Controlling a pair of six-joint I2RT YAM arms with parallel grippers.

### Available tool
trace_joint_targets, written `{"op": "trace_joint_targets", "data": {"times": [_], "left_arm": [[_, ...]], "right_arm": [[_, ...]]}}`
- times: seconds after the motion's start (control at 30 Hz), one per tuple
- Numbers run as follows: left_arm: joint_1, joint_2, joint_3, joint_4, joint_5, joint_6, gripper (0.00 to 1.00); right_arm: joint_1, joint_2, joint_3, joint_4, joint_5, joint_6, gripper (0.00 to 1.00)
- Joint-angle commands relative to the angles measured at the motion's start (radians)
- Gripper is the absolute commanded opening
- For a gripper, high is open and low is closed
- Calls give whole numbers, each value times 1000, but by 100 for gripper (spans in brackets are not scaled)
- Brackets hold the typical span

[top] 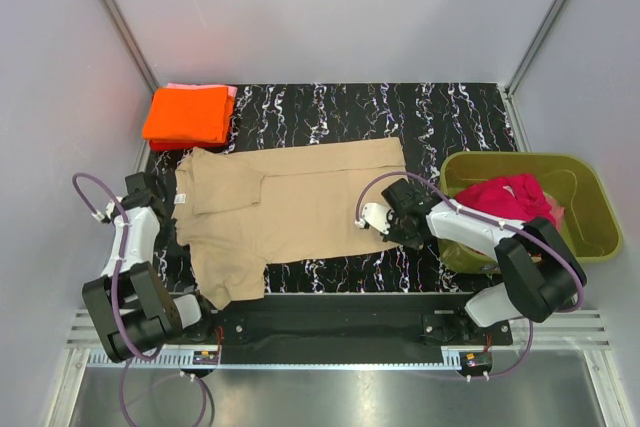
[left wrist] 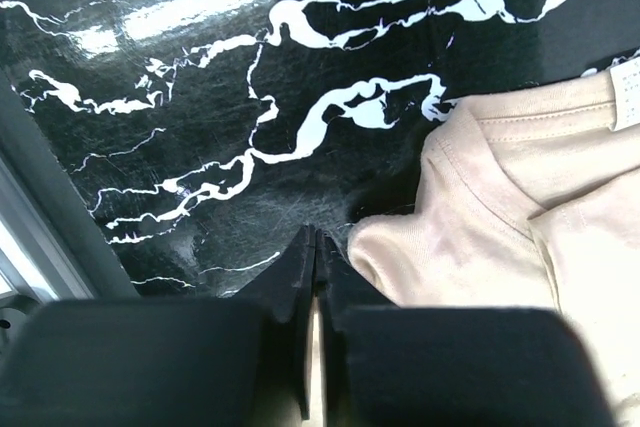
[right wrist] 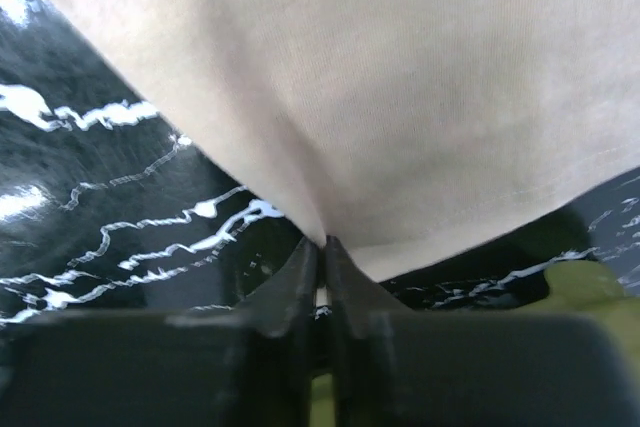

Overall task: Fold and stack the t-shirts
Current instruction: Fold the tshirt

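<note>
The tan t-shirt (top: 300, 197) lies spread on the black marbled mat (top: 400, 107), collar to the left and hem to the right. At its left shoulder, my left gripper (top: 170, 209) (left wrist: 316, 237) is shut. A raised fold of the tan t-shirt (left wrist: 480, 227) bunches against its right finger, and a pale sliver of cloth shows between the fingers. My right gripper (top: 372, 217) (right wrist: 322, 242) is shut on the hem, and the tan t-shirt (right wrist: 400, 77) is drawn into its tips. A folded orange t-shirt (top: 188, 115) rests on a pink one (top: 232, 93) at the back left.
An olive-green tub (top: 590, 207) stands at the right edge of the mat and holds a crumpled magenta-red t-shirt (top: 510, 197). A metal frame rail (left wrist: 40, 237) runs along the mat's left side. White walls enclose the back and both sides.
</note>
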Motion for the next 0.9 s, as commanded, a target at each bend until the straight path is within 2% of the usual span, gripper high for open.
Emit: {"op": "trace_joint_targets", "data": {"times": [0.0, 0.03, 0.07, 0.13, 0.27, 0.5, 0.67, 0.87], "left_arm": [[5, -31, 50, -3, 20, -12, 13], [3, -46, 47, -23, 29, -14, 18], [5, -68, 41, -26, 58, -15, 29], [5, -124, 15, -30, 95, -20, 37], [-9, -172, -19, -63, 168, -26, 39], [-52, -221, -56, -151, 69, -38, 43], [-63, -195, -82, -91, 58, -31, 49], [-86, -122, -126, -48, 89, -73, 48]], "right_arm": [[-4, -7, -32, 28, 0, -27, 4], [-4, -30, -30, 19, -6, -23, 0], [-4, -44, -24, 13, -14, -22, 0], [-4, -82, -16, -10, -23, -14, 0], [-2, -99, 39, -89, -70, 13, 0], [-2, -76, 113, -113, -83, 20, 0], [-2, -90, 145, -116, -93, 7, 0], [-2, -110, 162, -118, -112, 7, 0]]}}
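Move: The right fingers are already round the t-shirt's near right corner, at the hand point; the shirt's far right corner lies about 19 cm ahead and 2 cm left, while the green bin's middle is some 21 cm right and 6 cm ahead. From the left hand, the near part of the shirt's left edge is about 4 cm right, 3 cm back and 4 cm below, with the collar tag roughly 9 cm straight ahead. The right hand finishes shutting its fingers on the t-shirt's near right corner, then keeps that pinch and lifts it about 4.5 cm, drifting some 2 cm left over the shirt. Meanwhile the left hand opens its shut fingers to about half and goes up and over in a low arch, roughly 4.5 cm right and 3 cm back, first rising, then sinking to a little below its starting height, so that its parted fingers come down towards the near part of the shirt's left edge. ##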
